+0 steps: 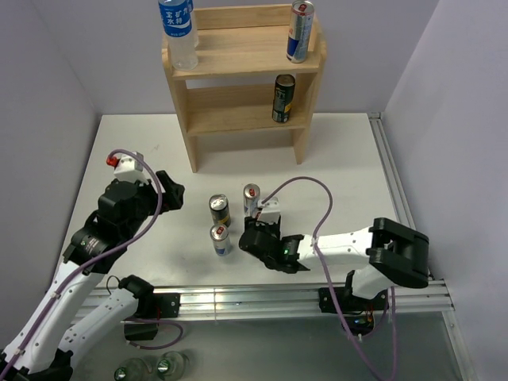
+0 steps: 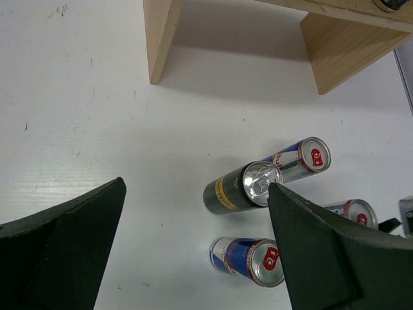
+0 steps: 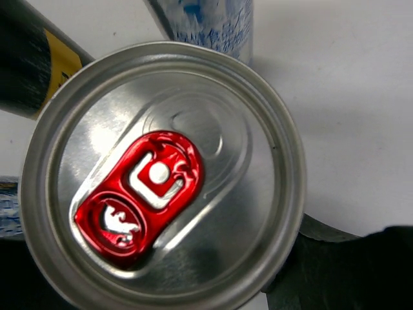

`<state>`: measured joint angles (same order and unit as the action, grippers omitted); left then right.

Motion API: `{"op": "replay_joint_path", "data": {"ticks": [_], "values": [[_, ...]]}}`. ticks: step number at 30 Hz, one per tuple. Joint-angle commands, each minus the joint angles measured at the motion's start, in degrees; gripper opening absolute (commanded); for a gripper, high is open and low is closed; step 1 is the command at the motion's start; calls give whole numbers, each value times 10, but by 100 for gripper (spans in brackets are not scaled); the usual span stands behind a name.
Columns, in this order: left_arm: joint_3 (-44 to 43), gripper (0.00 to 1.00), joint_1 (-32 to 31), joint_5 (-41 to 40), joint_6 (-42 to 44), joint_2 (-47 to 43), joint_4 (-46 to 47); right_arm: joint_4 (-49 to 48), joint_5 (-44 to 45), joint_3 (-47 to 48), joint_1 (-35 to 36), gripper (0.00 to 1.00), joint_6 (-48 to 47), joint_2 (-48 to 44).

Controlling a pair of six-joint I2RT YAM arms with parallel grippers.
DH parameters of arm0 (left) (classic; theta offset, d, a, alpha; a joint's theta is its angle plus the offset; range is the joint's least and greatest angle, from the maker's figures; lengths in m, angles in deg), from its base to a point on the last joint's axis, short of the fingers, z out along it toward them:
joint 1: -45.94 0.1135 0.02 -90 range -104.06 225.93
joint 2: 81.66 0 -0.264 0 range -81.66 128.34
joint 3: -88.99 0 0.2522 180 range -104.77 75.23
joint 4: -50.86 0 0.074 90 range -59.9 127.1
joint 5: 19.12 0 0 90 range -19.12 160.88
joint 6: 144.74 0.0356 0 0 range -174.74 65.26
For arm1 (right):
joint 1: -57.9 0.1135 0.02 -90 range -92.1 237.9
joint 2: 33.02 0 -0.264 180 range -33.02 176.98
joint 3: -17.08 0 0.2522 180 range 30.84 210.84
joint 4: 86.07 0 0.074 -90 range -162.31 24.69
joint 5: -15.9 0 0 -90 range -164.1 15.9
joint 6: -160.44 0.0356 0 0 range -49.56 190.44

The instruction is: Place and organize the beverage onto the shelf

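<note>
The wooden shelf stands at the back, with a water bottle and a blue-silver can on its top tier and a dark can on the lower tier. On the table stand a dark can with a gold band and two blue-silver cans. A further can with a red tab sits between my right gripper's fingers. The right gripper is shut on it and hides it from above. My left gripper hangs open, up and to the left of the cans.
A metal rail runs along the near edge, with both arm bases on it. Grey walls close in the left, right and back. White table lies between the shelf legs and the group of cans.
</note>
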<state>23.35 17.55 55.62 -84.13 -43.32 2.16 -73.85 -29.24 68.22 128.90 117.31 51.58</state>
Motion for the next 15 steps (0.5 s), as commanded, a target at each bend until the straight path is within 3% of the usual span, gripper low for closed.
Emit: {"op": "replay_joint_path", "data": {"ticks": [1, 4, 8, 15], "values": [[-8, 99, -2, 2, 8, -11, 18, 98, 87, 67, -1, 0, 15, -68], [-10, 99, -2, -2, 4, -12, 22, 174, 118, 123, -1, 0, -5, -113], [-12, 99, -2, -7, -1, -9, 34, 211, 131, 235, -14, 0, -125, -150], [-8, 99, -2, -29, -12, -19, 50, 230, 49, 492, -128, 0, -307, -84]]}}
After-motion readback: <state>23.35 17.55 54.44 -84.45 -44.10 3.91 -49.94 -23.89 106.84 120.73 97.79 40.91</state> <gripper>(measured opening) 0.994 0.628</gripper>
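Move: The right gripper already holds a red-tab can just clear of the table; the shelf's middle is about 33 cm ahead of it, 3 cm left and 16 cm higher, with the shelved dark can some 33 cm ahead, 8 cm right and 17 cm up. On the table, a silver can stands 10 cm ahead and 2 cm left, a gold-banded can 8 cm ahead and 11 cm left, both about 2 cm lower. From the left gripper the shelf is roughly 31 cm ahead, 16 cm right and 4 cm lower. Keep the right fingers closed around the can and lift it fast, almost straight up at first, about 27 cm in all. As it climbs, ease it forward some 7 cm towards the shelf, and tip the fingers up from their downward slant by roughly 15 degrees. ##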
